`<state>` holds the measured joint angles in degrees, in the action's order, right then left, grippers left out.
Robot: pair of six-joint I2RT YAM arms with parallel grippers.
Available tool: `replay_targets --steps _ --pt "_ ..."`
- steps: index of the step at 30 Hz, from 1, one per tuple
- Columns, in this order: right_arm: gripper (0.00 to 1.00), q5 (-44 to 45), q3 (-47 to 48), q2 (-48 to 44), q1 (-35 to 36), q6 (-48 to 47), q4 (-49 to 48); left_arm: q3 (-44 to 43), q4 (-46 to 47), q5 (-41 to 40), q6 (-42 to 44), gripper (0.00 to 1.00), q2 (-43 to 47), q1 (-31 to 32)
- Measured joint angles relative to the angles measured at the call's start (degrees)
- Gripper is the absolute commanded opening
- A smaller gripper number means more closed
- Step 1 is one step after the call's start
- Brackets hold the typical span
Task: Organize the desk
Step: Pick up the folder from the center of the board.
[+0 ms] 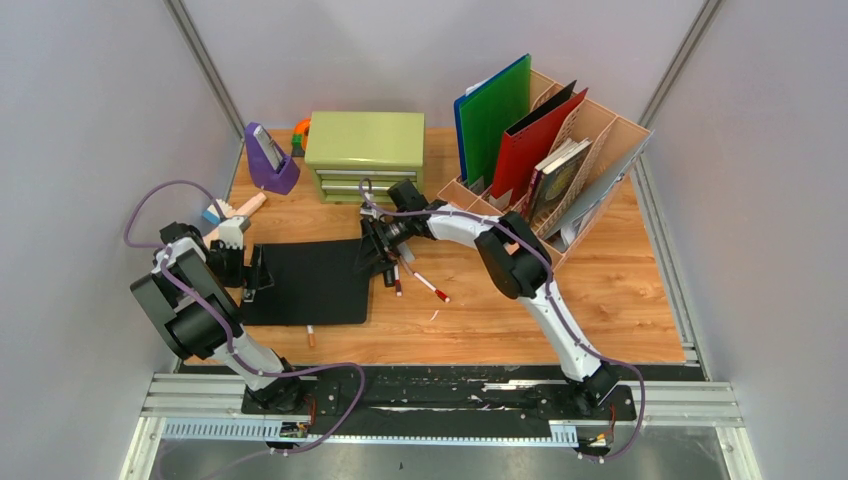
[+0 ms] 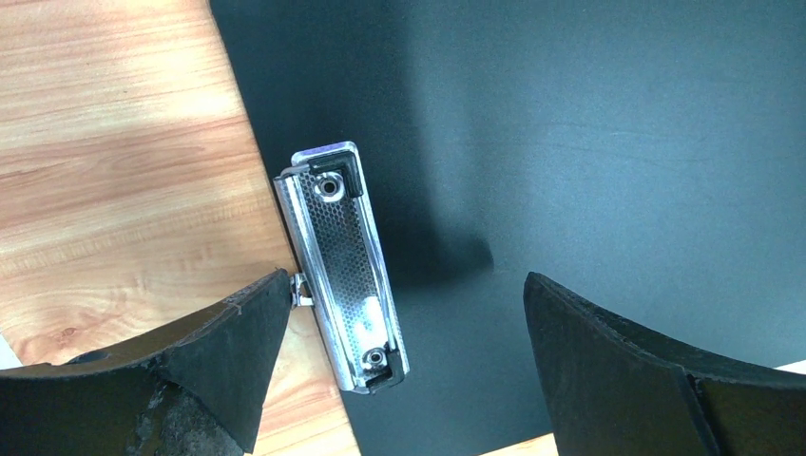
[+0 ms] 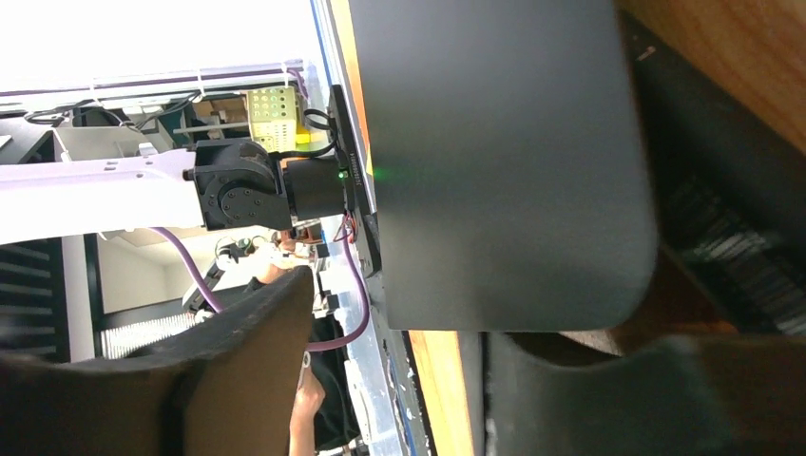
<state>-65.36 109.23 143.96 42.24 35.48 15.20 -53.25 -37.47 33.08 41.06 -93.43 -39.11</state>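
Note:
The desk (image 1: 600,290) is orange-brown wood grain. On its left half lies a black clipboard (image 1: 305,282) with a silver metal clip (image 2: 344,261) at its left end. My left gripper (image 1: 255,272) is open wide and hangs low over that end. In the left wrist view the clip sits between the fingers (image 2: 228,351), close to the left one. My right gripper (image 1: 375,258) is at the clipboard's right edge, turned on its side. Its jaws stand apart around the board's rounded corner (image 3: 608,285) without touching it.
An olive-green drawer chest (image 1: 365,150) stands at the back, with a purple holder (image 1: 270,160) to its left. A tan file rack (image 1: 590,170) with green and red folders fills the back right. Red-and-white pens (image 1: 430,288) lie right of the clipboard, and another pen (image 1: 311,337) lies near the front edge.

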Motion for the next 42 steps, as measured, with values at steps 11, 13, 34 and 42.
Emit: replay_targets --steps 11,13,34,42 --pt "0.09 -1.2 0.1 0.4 -0.1 3.3 -3.3 0.1 -0.1 0.4 0.0 1.0 0.2 0.0" --pt "0.0 -1.3 -0.9 -0.1 -0.1 3.7 -4.1 0.1 -0.6 0.3 0.0 1.0 0.3 0.0" --pt "0.0 -3.8 -12.2 -15.0 -1.2 13.4 -18.2 -23.5 -24.7 7.2 0.2 1.0 14.9 0.0" --pt "0.0 -5.6 -16.5 -20.3 -4.2 17.5 -24.5 -26.9 -27.3 10.5 -2.8 1.0 16.8 0.0"
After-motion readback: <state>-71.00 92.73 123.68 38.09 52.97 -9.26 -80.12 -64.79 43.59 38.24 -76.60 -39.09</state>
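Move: The right fingers straddle the black folder's right edge; its middle is about 15 cm to their left, 4 cm back and a little lower. The green drawer cabinet stands some 24 cm ahead, a red marker 14 cm right and 5 cm back, an orange-tipped marker 15 cm left and 17 cm back. From the open left hand, the folder's middle lies roughly 11 cm right, 2 cm back and 2 cm down. Right fingers pinch the folder's right edge and lift it about 14 cm; the open left hand rises 21 cm. ##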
